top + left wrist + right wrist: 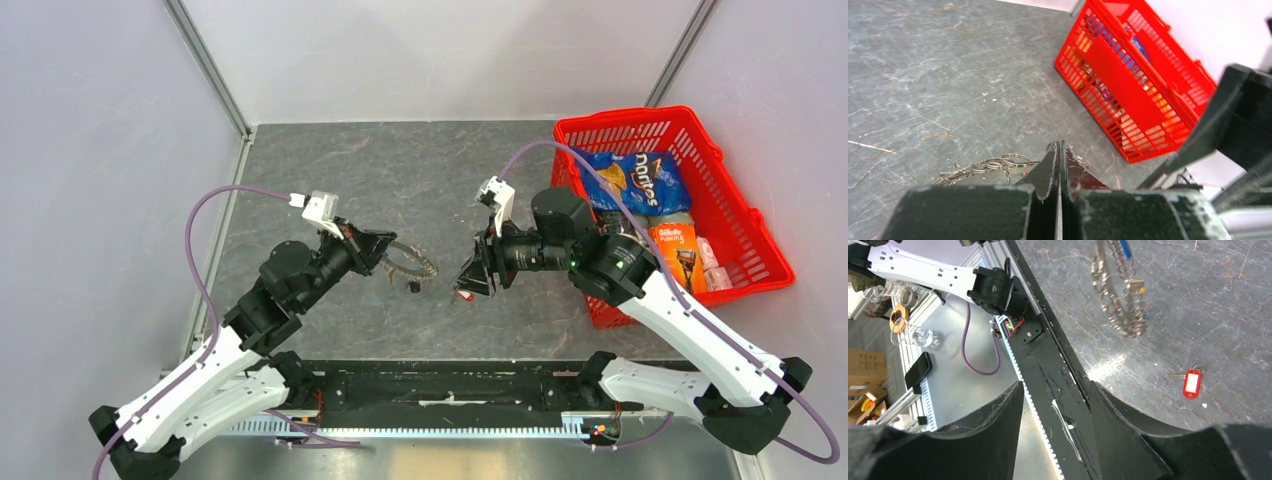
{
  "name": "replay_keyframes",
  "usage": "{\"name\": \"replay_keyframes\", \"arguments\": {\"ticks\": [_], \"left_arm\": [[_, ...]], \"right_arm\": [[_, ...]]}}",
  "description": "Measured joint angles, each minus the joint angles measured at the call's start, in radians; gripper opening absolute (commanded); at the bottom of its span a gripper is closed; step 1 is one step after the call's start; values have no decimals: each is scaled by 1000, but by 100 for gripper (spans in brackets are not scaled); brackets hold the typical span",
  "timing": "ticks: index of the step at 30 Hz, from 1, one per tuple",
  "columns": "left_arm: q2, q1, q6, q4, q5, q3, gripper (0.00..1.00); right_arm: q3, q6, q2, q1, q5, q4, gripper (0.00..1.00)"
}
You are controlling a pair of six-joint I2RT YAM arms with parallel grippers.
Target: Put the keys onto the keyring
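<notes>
The keyring (410,262) hangs in the air from my left gripper, a grey hoop strung with small split rings (993,164). My left gripper (385,250) is shut at its left edge. In the left wrist view the shut fingertips (1060,145) sit over the hoop, which shows on both sides of them. Blue (1124,247) and yellow (1135,288) key tags hang on the keyring (1120,295). A key with a red tag (1191,383) lies loose on the table. My right gripper (468,278) hovers part open well above it (463,296), its fingers (998,420) empty.
A red basket (620,118) with a Doritos bag (640,180) and a Gillette pack (680,250) stands at the right, behind my right arm. A small dark object (412,286) hangs from the keyring. The black base rail (1058,390) runs along the near edge.
</notes>
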Motion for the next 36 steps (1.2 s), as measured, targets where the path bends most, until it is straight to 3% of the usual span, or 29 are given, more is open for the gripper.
{"name": "replay_keyframes", "arguments": {"ticks": [16, 36], "left_arm": [[124, 0, -290, 56, -343, 42, 2], [261, 0, -560, -17, -338, 180, 2]], "right_arm": [[-161, 74, 137, 13, 19, 336, 57], [-229, -108, 344, 71, 185, 730, 57]]}}
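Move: Hanging from the left fingers, the keyring has its middle about 4 cm to that hand's right, 3 cm back and 4 cm below. From the open right hand the keyring is roughly 11 cm left, 5 cm ahead and slightly lower. A black-headed key dangles some 10 cm left of the right hand, 2 cm ahead and 5 cm down; the red-tagged key lies on the table about 8 cm ahead, 2 cm right and 26 cm down. Reaching in from the keyring's right, the right hand travels forward, left and down, about 9 cm each way, towards its near, lower side, fingers staying half open and wrist rolling some 15 degrees. The left hand keeps its pinch and carries the keyring forward about 7 cm, dipping slightly before rising about 2 cm, turning counter-clockwise and rolling its left side down, each some 20 degrees. ##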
